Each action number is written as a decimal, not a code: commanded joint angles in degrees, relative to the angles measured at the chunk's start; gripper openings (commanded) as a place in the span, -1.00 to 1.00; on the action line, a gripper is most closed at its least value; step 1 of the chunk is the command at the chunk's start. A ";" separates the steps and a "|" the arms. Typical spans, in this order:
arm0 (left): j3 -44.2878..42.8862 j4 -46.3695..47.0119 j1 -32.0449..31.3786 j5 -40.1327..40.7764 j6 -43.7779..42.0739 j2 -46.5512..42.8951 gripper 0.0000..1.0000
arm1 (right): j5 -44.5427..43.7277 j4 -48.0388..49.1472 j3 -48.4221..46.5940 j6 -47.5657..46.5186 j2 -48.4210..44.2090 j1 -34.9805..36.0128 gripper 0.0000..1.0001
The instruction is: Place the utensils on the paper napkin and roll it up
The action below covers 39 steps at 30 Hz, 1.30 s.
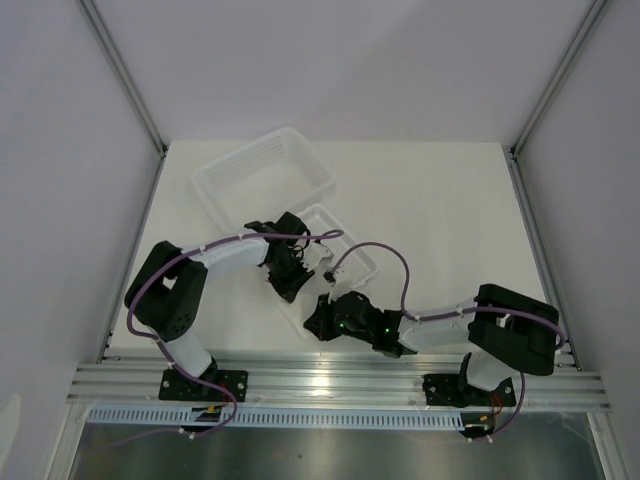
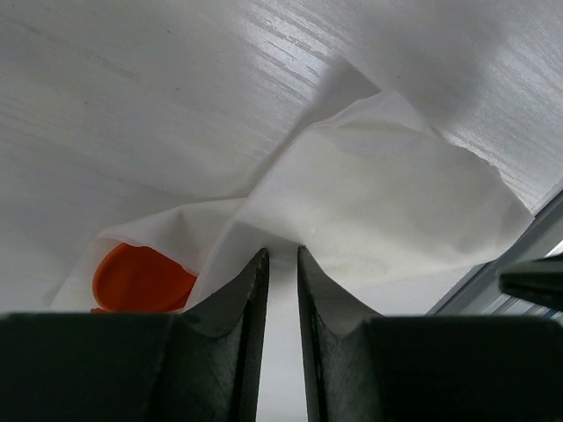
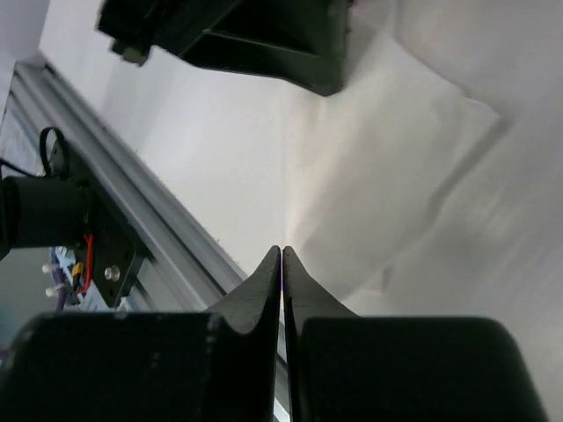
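The paper napkin (image 2: 378, 193) lies folded and rumpled on the white table, and in the top view it is a pale patch (image 1: 300, 312) between the two grippers. One orange utensil (image 2: 141, 280), a rounded spoon bowl, peeks from under the napkin's left fold. The rest of the utensils are hidden. My left gripper (image 2: 281, 253) pinches a fold of the napkin, with white paper filling the narrow gap between its jaws. My right gripper (image 3: 281, 250) has its jaws pressed together, tips at the napkin's near edge (image 3: 378, 176). No paper shows between them.
A small ribbed white tray (image 1: 352, 250) sits just behind the grippers. A large translucent basket (image 1: 262, 175) stands farther back left. The aluminium rail (image 3: 132, 220) runs along the near table edge close to the right gripper. The left gripper's black body (image 3: 237, 35) hangs above the napkin.
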<state>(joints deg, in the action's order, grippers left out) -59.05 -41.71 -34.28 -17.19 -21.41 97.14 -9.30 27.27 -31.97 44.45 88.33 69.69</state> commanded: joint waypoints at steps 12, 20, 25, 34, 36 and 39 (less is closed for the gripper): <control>0.34 2.69 -0.17 -0.04 -0.30 1.91 -0.51 | 7.89 14.92 2.26 2.13 13.17 -2.63 -1.00; 0.34 2.87 -0.17 0.49 -0.39 2.35 -0.51 | 6.05 10.20 2.08 2.58 10.04 -1.49 -1.00; 0.34 2.95 -0.17 0.58 -0.48 2.00 -0.51 | 3.33 2.38 -0.19 -0.06 2.64 -1.49 -0.98; 0.69 2.43 -0.26 -1.00 -1.00 0.77 -0.48 | -0.46 -7.84 -10.39 -4.19 7.46 -4.91 -0.59; 0.60 2.43 -0.17 -1.09 -1.00 0.94 -0.48 | -0.72 -8.54 -11.80 -4.37 9.13 -5.35 -0.50; 0.51 2.51 -0.17 -1.18 -1.00 1.12 -0.48 | -2.65 -10.48 -13.12 -4.81 10.28 -5.53 -0.42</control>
<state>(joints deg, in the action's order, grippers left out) -59.05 -41.56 -33.80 -17.58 -20.03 97.21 -9.72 21.15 -42.89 40.84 96.64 64.77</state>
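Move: The napkin's loose flap beside the rolled utensils lies about 4 cm ahead of the right hand, 1 cm to its left and roughly 4 cm below. From that hand, the orange utensil heads are some 10 cm ahead and 8 cm left, the small tray about 18 cm ahead and 7 cm right, both about 4 cm lower. From the left hand, pinning the roll, the flap is about 2 cm back, 2 cm right and 1 cm below. Keep the left fingers still, pointing down on the napkin roll. Bring the closed right gripper about 2 cm left, dip it some 3 cm towards the napkin's near end and hold low briefly. Then raise it again and reach about 5 cm forward over the loose flap towards the left fingers, opening the fingers about a quarter on the way. ##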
